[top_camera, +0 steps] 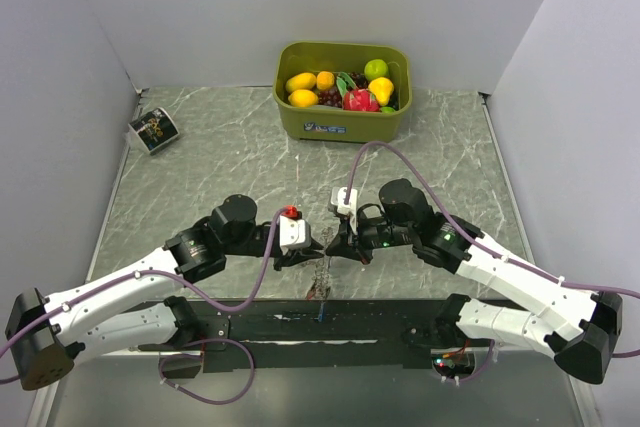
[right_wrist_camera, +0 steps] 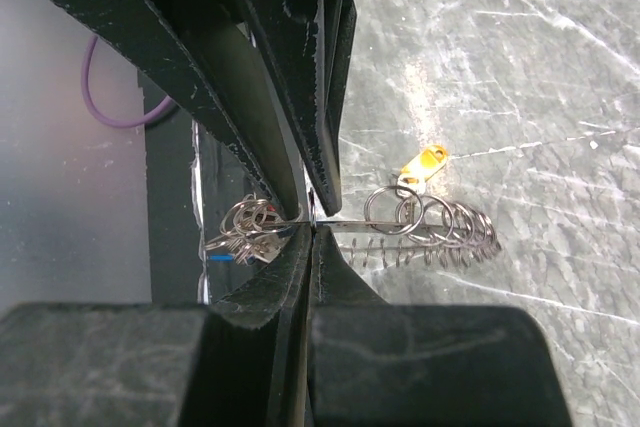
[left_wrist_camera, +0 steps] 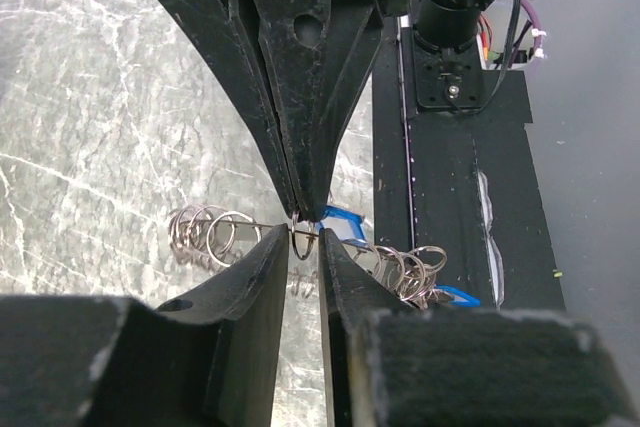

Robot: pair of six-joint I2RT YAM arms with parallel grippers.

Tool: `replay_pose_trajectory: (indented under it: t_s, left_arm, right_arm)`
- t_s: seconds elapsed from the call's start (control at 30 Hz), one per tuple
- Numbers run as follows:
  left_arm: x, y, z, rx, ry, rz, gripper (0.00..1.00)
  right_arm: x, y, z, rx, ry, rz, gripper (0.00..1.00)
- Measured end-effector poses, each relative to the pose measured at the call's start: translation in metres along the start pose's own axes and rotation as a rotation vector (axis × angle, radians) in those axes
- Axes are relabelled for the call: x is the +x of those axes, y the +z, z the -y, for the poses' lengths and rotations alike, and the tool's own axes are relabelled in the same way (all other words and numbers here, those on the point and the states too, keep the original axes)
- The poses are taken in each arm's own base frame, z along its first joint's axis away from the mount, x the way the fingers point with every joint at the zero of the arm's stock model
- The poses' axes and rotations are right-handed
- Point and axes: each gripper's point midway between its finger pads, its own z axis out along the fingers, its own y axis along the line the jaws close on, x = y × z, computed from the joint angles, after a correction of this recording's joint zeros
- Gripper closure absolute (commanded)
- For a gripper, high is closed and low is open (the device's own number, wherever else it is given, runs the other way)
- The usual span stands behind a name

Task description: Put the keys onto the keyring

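The keyring (right_wrist_camera: 352, 226) is a thin metal wire strung with several small rings (right_wrist_camera: 440, 219), held level well above the marble table. My right gripper (right_wrist_camera: 312, 231) is shut on the wire at its middle. My left gripper (left_wrist_camera: 304, 245) faces it from the other side. Its jaws stand a narrow gap apart, with one small ring and the wire (left_wrist_camera: 258, 225) between them. Blue-tagged keys (left_wrist_camera: 345, 219) hang by a bunch of rings (left_wrist_camera: 415, 269) on one end. A yellow-tagged key (right_wrist_camera: 424, 161) hangs at the other. In the top view both grippers (top_camera: 322, 250) meet near the front edge.
A green bin (top_camera: 343, 119) of toy fruit stands at the back centre. A small printed card (top_camera: 153, 130) lies at the back left. A black strip (top_camera: 330, 322) runs along the near edge under the arm bases. White walls close in the left and right sides.
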Motion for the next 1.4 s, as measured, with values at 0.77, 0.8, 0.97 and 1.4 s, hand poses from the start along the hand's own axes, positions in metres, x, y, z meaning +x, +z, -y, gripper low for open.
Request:
replay_pose_trajectory:
  t_s: [0.77,0.8,0.97,1.4]
  left_arm:
    - [-0.0024,0.0021,-0.0012,0.002,0.003,0.012,0.99]
    - [-0.0024,0.0021,-0.0013,0.001,0.002,0.012,0.99]
    - [-0.0026,0.0017,-0.0023,-0.006,-0.002,0.012,0.99]
    - [-0.0042,-0.0011,-0.0072,-0.069,-0.013,0.081,0.99]
  right_arm:
    - [0.0004,0.0010,-0.0024,-0.008,0.001,0.000,1.00]
    - [0.0004,0.0010,-0.0024,-0.008,0.001,0.000,1.00]
    - [0.0000,0.0019,-0.0019,-0.004,0.006,0.005,1.00]
    - [-0.0056,0.0027,-0.0016,-0.001,0.024,0.026,0.54]
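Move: The keyring's small held ring sits in the right fingertips and between the left fingers, about 1 cm to the left hand's right. From the left hand, blue-tagged keys hang some 5 cm back and 8 cm lower, level sideways; the yellow key lies on the table roughly 7 cm ahead, 5 cm left and 18 cm below. Nearly in place, left fingers pinch the ring shut; then right fingers open about a third, left tilting 5 degrees. ##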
